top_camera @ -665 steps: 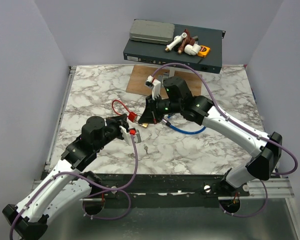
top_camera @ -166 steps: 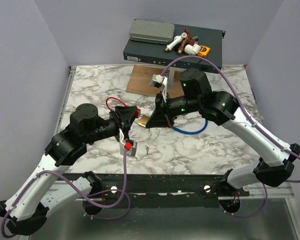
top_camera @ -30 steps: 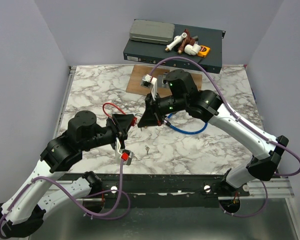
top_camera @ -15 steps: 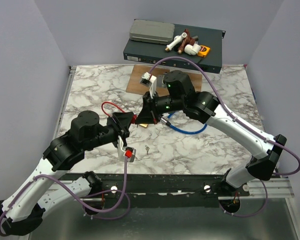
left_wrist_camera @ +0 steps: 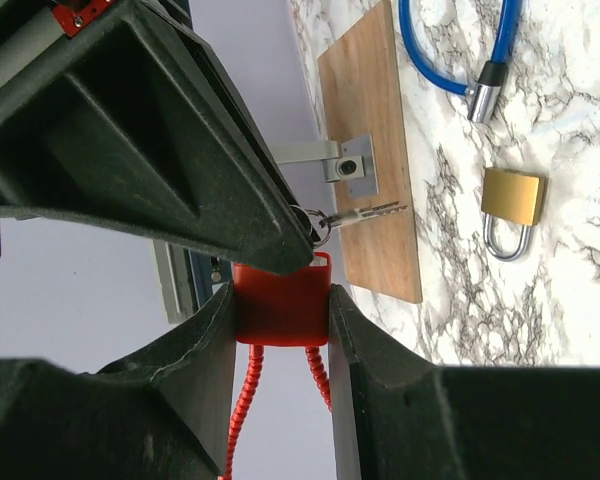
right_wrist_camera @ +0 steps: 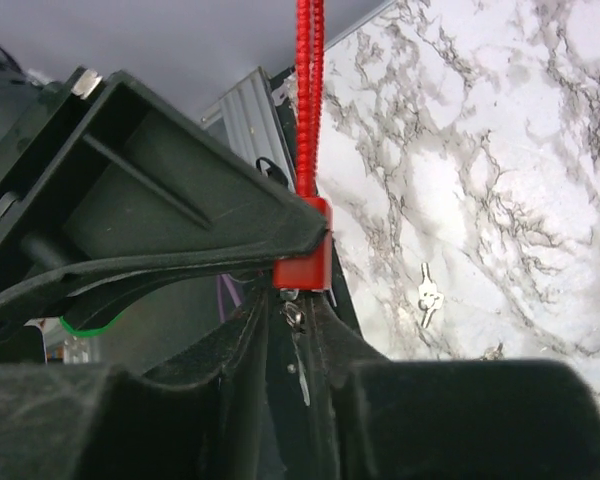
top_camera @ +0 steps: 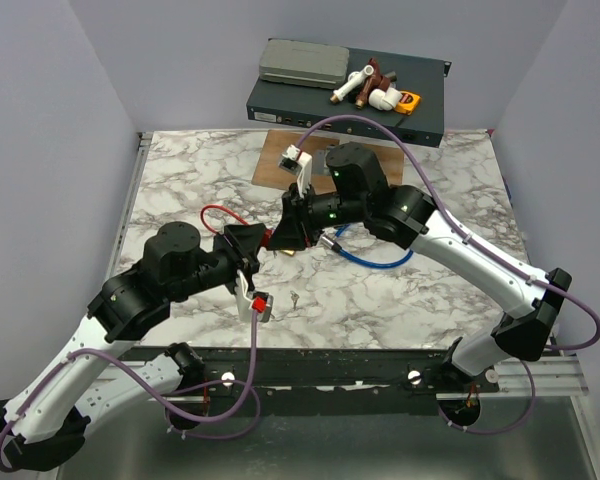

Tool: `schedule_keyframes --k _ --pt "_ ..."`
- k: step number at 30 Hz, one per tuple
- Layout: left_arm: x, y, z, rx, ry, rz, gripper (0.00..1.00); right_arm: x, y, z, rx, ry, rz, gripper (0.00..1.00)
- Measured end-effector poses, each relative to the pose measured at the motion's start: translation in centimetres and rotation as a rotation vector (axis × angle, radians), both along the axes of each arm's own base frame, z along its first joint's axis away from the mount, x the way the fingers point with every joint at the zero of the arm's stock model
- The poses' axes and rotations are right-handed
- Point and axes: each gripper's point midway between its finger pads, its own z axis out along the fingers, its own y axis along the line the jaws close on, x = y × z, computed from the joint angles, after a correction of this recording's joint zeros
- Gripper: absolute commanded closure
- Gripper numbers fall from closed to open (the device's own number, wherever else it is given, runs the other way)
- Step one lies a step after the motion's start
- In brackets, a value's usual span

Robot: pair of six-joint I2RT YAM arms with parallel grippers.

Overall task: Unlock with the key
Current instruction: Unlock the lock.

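A red padlock (left_wrist_camera: 280,305) with a red cable shackle (top_camera: 215,210) is held off the table, my left gripper (left_wrist_camera: 280,330) shut on its body. In the top view the lock (top_camera: 269,238) sits between both grippers at the centre. The key (right_wrist_camera: 296,318) sticks out of the lock's underside (right_wrist_camera: 305,262) on a small ring. My right gripper (right_wrist_camera: 292,330) straddles the key, its jaws slightly parted with a narrow gap on each side. A second key on the same ring (left_wrist_camera: 365,212) pokes out sideways.
A loose key (top_camera: 294,297) lies on the marble near the front. A brass padlock (left_wrist_camera: 510,205) and a blue cable lock (top_camera: 375,262) lie below the grippers. Behind them are a wooden board (top_camera: 280,160) with a metal hasp (left_wrist_camera: 345,165) and a black box (top_camera: 345,100) carrying clutter.
My right gripper's jaws have loosened from a tight pinch on the key to a small gap. Both grippers have risen with the lock.
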Motion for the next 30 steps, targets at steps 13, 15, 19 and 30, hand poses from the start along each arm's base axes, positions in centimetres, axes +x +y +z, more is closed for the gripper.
schedule_keyframes --k 13,15,19,30 --pt "0.3 0.0 0.2 -0.023 0.009 0.024 1.00 -0.4 -0.2 1.1 0.008 -0.055 -0.025 0.34" --pt "0.4 -0.1 0.4 -0.033 0.008 0.024 1.00 0.0 -0.5 1.4 0.003 -0.081 -0.053 0.33" --pt "0.1 -0.6 0.8 -0.056 0.011 0.006 1.00 1.5 -1.0 1.7 -0.010 -0.137 -0.126 0.32" --pt "0.2 -0.8 1.4 -0.095 0.018 0.013 1.00 2.5 -1.1 1.9 -0.007 -0.173 -0.170 0.40"
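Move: The red lock sits in the left fingertips, its middle at that hand's point. From the right hand, which is on the key in it, the lock is level and about 3 cm to the left. Far below on the table, some 25 cm down, the brass padlock lies roughly 13 cm ahead and 1 cm left of the right hand, and the loose keys about 2 cm ahead and 5 cm right. Opening its fingers from barely parted to about two thirds wide, the right hand lets go of the key, first edging back about 1 cm, then going some 3 cm forward with a 2 cm rise and a little to the right, swinging about 10 degrees clockwise and rolling slightly. The left hand keeps its grip on the red lock and rises about 1.5 cm, its fingertips tilting slightly up. ##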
